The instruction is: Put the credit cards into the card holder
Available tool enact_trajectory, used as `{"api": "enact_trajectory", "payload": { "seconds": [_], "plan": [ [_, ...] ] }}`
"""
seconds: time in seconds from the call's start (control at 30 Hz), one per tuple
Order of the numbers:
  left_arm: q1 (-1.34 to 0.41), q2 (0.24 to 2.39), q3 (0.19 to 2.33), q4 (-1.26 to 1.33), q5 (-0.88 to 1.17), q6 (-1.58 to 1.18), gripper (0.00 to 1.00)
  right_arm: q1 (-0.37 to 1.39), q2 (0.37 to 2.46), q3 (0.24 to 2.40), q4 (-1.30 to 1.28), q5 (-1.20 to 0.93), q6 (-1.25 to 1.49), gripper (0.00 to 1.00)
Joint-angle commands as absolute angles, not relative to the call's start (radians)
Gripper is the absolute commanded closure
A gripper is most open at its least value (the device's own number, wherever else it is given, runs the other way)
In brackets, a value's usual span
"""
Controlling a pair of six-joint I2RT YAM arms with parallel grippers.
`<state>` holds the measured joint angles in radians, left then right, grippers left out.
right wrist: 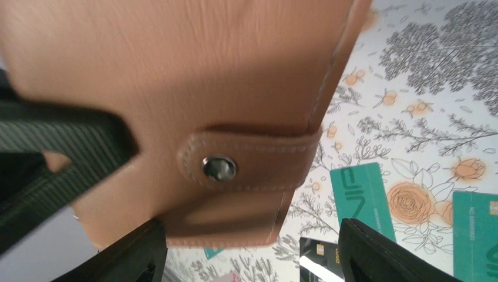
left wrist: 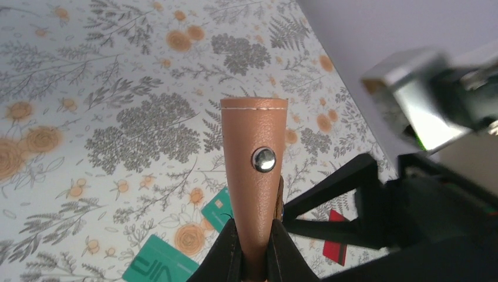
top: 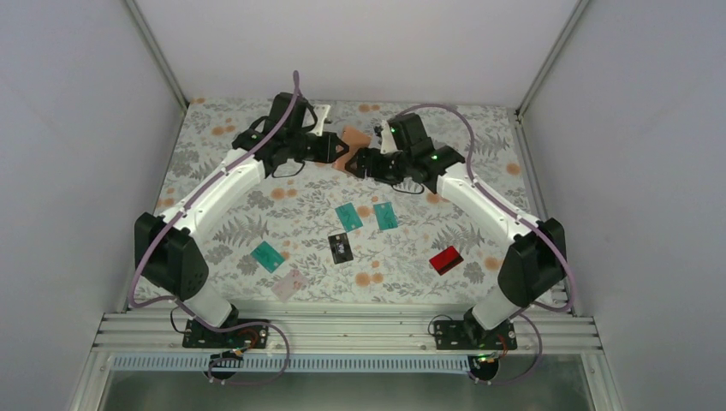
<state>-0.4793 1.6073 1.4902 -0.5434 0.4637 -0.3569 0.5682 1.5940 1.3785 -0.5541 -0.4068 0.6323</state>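
My left gripper holds the tan-brown card holder off the table at the back, its jaws shut on the holder's edge. My right gripper stands open just right of it; in the right wrist view the holder fills the frame, its snap strap across the edge, above the wide-apart fingers. The credit cards lie flat: teal ones, a black one, a red one, a pale pinkish one.
A floral cloth covers the table, with white walls on three sides and a metal rail at the near edge. Both arms reach in toward the back middle.
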Motion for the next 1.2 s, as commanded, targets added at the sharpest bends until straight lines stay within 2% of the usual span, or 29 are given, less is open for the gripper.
{"api": "enact_trajectory", "payload": {
  "seconds": [0.0, 0.27, 0.63, 1.07, 1.17],
  "plan": [
    [-0.491, 1.595, 1.517, -0.583, 0.433, -0.389, 0.98, 0.573, 1.582, 1.441, -0.542, -0.312, 0.660, 0.29],
    [-0.503, 1.601, 1.551, -0.590, 0.429, -0.396, 0.98, 0.572, 1.584, 1.452, -0.560, -0.312, 0.653, 0.33],
    [-0.558, 1.596, 1.577, -0.627, 0.388, -0.400, 0.98, 0.572, 1.581, 1.448, -0.586, -0.180, 0.673, 0.45],
    [-0.584, 1.590, 1.601, -0.663, 0.377, -0.401, 0.98, 0.569, 1.588, 1.431, -0.652, -0.072, 0.653, 0.49],
    [-0.585, 1.582, 1.606, -0.679, 0.370, -0.393, 0.98, 0.504, 1.606, 1.369, -0.647, -0.104, 0.660, 0.48]
  ]
}}
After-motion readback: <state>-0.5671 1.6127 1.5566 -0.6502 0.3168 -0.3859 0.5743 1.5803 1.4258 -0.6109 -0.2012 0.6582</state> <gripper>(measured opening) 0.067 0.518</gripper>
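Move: The card holder is still pinched in the left fingers, its middle roughly 3 cm to the right and 1 cm ahead of that hand, about level. From the open right hand the holder's middle is about 3 cm ahead, 2 cm left and 2 cm higher. On the table some 25 cm below the right hand, one teal card lies about 3 cm to its left and level with it; the other is 9 cm right, level too. The left fingers keep their pinch on the holder while the right jaws, held astride its free edge, narrow from about three-quarters to half open, one fingertip coming up beside the snap strap. The right hand first eases forward and up, then draws right and sinks slightly, ending about 3 cm off and turned some 10 degrees, mostly clockwise. The left hand drifts about 2 cm back and right. ##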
